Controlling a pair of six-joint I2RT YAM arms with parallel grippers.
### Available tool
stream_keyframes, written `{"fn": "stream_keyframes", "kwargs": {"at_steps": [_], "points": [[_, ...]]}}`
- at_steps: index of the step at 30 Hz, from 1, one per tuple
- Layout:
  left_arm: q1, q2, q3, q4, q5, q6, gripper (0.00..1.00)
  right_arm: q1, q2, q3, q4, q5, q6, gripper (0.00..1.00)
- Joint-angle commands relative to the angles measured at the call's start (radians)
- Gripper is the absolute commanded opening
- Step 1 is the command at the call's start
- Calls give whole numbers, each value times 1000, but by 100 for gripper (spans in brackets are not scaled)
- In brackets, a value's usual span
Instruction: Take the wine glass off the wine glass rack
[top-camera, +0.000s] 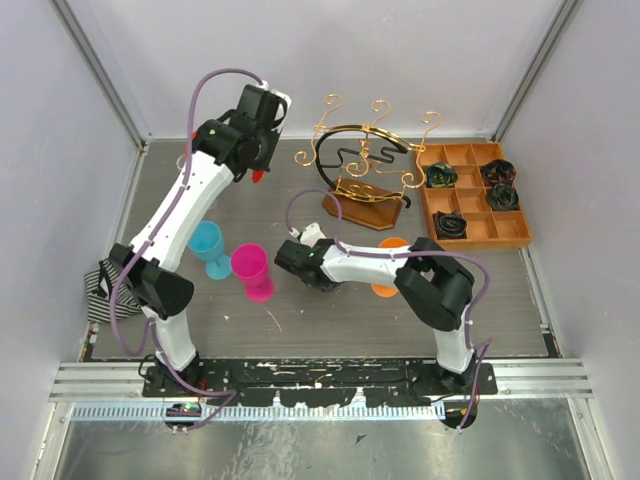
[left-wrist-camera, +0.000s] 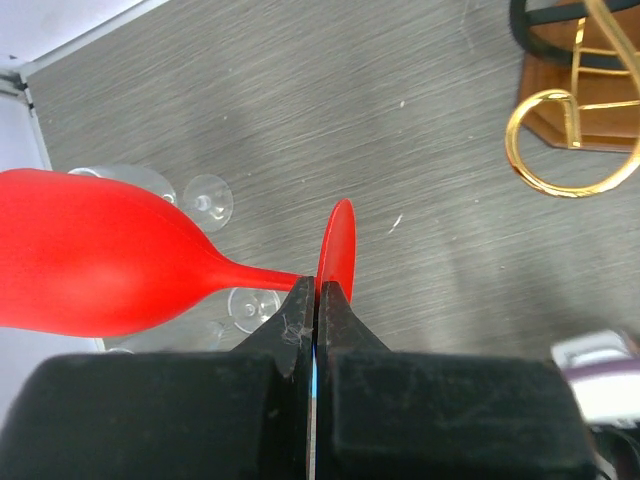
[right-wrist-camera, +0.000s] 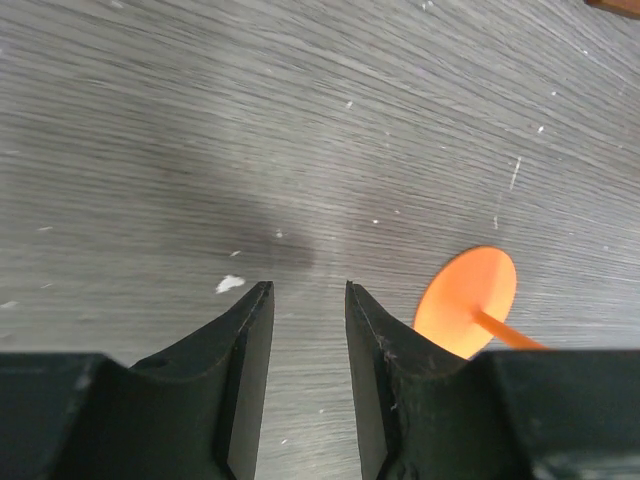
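Note:
In the left wrist view a red wine glass (left-wrist-camera: 90, 255) hangs sideways above the table, and my left gripper (left-wrist-camera: 315, 292) is shut on its thin stem just behind the round foot. From above, the left gripper (top-camera: 260, 168) is raised left of the gold wire wine glass rack (top-camera: 365, 160), clear of its hoops; only a red sliver of the glass (top-camera: 258, 177) shows there. The rack's gold hoop (left-wrist-camera: 560, 140) and wooden base lie at the upper right of the left wrist view. My right gripper (right-wrist-camera: 307, 290) stands open low over bare table, holding nothing.
An orange glass (right-wrist-camera: 465, 300) stands upright under the right arm (top-camera: 390, 270). Blue (top-camera: 208, 248) and pink (top-camera: 253, 272) glasses stand mid-left. Clear glasses (left-wrist-camera: 205, 200) sit below the left gripper. An orange-brown compartment tray (top-camera: 475, 195) is at the right, a striped cloth (top-camera: 100, 290) at the left.

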Motion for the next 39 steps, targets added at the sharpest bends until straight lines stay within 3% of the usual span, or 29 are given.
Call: {"fn": "stream_keyframes", "kwargs": {"at_steps": [1, 9, 17, 22, 27, 34, 39], "points": [[-2, 20, -11, 39, -99, 80, 0, 3, -149, -2, 85, -67, 5, 40], [-2, 2, -128, 207, -163, 238, 0, -2, -460, -33, 28, -51, -56, 41], [-6, -119, -422, 545, -134, 482, 0, -57, -751, 93, -105, 42, -53, 42], [-21, -194, -589, 691, -73, 557, 0, -107, -806, 167, -153, 81, -78, 42], [-67, -233, -739, 807, -130, 667, 0, -161, -833, 188, -153, 74, -97, 43], [-121, -259, -863, 888, -156, 733, 0, -206, -864, 211, -144, 71, -123, 44], [-166, -274, -973, 1030, -218, 768, 0, -225, -888, 211, -142, 73, -134, 44]]}}
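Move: The left hand holds the upturned red glass by its stem, about 33 cm above bare table. From that hand the pink glass stands some 16 cm back and 4 left, the blue glass 11 back and 14 left, the rack 7 ahead and 20 right. Low down, the open right hand has the orange glass level with it, about 12 cm to its right; the rack is 23 ahead and 8 right. Right hand rises about 30 cm, rightward over the orange glass; left sinks 10, turning the still-pinched red glass. ##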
